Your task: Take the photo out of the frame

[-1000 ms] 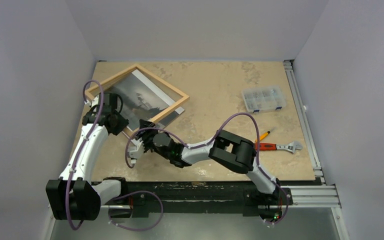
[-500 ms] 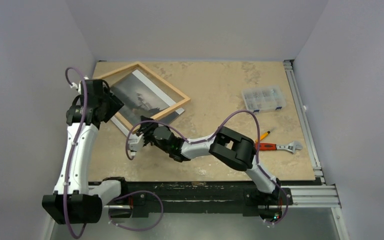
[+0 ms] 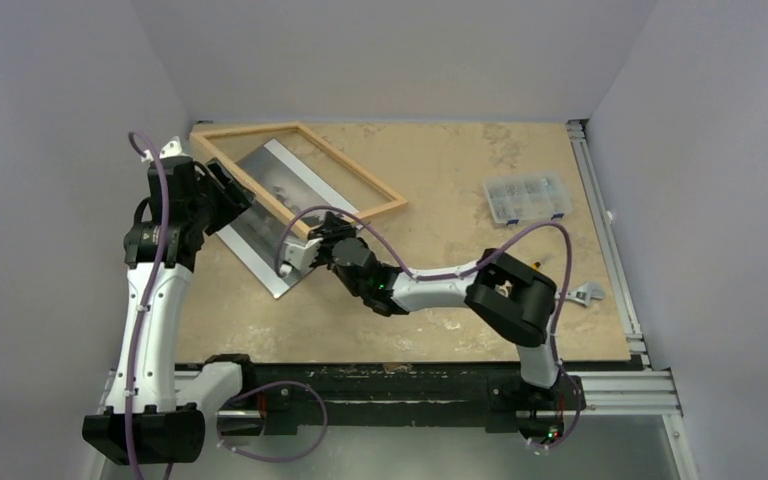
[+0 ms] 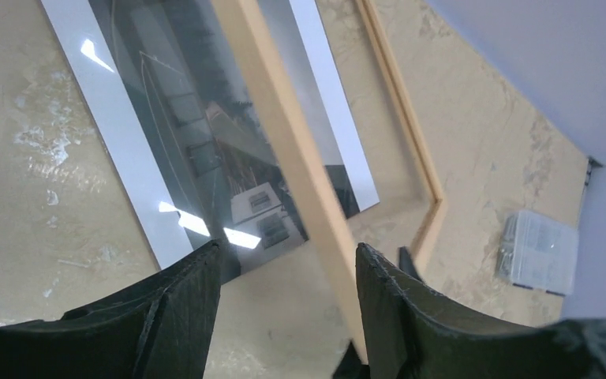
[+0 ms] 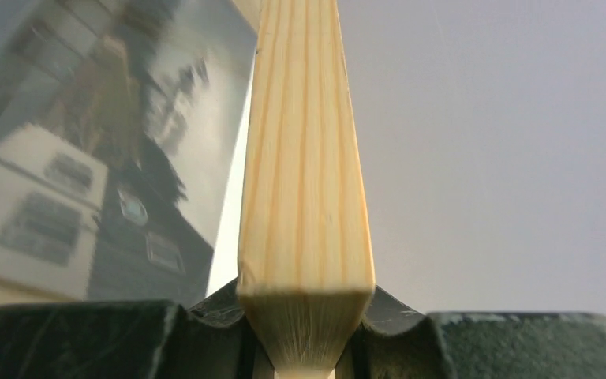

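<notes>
The frame (image 3: 355, 165), thin light wood, hangs tilted over the table's back left. My right gripper (image 3: 320, 232) is shut on its near rail. In the right wrist view the rail (image 5: 304, 158) rises straight out of the right gripper (image 5: 306, 316). The photo (image 3: 256, 236), dark grey with white end bands, lies flat on the table, partly under the frame. My left gripper (image 3: 235, 195) hovers open over the photo's left side. In the left wrist view the frame (image 4: 284, 150) runs down close beside the right finger (image 4: 394, 308) of the left gripper (image 4: 288, 268), above the photo (image 4: 181, 118).
A clear plastic parts box (image 3: 528, 197) sits at the back right, also seen in the left wrist view as the parts box (image 4: 540, 253). A wrench (image 3: 588, 292) pokes out from behind the right arm's elbow. An aluminium rail (image 3: 600, 220) borders the table's right edge; grey walls close three sides.
The right gripper closed on the frame's near rail and carried it up and toward the back right. The left gripper opened and rose to the back left. More of the photo shows.
</notes>
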`<state>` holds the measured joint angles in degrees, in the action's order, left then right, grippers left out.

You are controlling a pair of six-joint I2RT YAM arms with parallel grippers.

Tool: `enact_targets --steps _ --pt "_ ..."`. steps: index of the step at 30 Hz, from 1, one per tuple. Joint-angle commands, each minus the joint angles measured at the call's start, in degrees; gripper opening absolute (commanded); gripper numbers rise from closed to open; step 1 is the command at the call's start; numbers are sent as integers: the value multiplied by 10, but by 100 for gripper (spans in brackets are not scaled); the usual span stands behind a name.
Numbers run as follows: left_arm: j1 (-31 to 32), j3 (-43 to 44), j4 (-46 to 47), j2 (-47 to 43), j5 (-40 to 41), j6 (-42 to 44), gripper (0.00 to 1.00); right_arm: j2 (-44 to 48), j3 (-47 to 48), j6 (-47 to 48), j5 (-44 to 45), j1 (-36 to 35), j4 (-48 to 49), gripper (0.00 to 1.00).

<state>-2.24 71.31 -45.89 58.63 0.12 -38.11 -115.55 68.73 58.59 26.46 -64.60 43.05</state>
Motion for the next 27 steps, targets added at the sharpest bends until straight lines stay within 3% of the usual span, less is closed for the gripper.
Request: enact_targets --steps 1,8,14,19,27 --pt "-3 -29 60 -4 -57 50 60 93 -63 -84 129 5 -86 0" --pt "-3 -46 70 -4 -103 62 59 214 -184 -188 203 4 -243 0" --pt "-4 -59 82 -25 -122 56 59 247 -262 -172 187 12 -209 0" --pt "-4 -69 87 -37 -123 55 59 248 -249 -172 195 18 -252 0" --pt "-5 -71 89 -43 -127 55 59 235 -156 -365 243 -21 -528 0"
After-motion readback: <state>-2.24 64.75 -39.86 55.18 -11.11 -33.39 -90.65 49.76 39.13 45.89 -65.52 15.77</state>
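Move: The right hand already holds the frame by its near corner. The open table it is being carried to lies some 25 cm to its right, 8 cm ahead and 9 cm below, with the parts box farther on, about 48 cm right and 12 cm ahead. The photo's middle is about 12 cm left of this hand and 6 cm ahead, 9 cm down. From the open left hand the photo lies roughly 9 cm ahead, 5 cm right and 20 cm below. Still pinching the frame at its near corner, the right hand carries it quickly to the right, about 16 cm and a little back, away from the photo and over the open table, turning clockwise some 20 degrees and tipping its fingers down slightly before it all but stops. The left hand, open and empty, drifts about 3 cm right above the photo's near side, turning a little clockwise. ##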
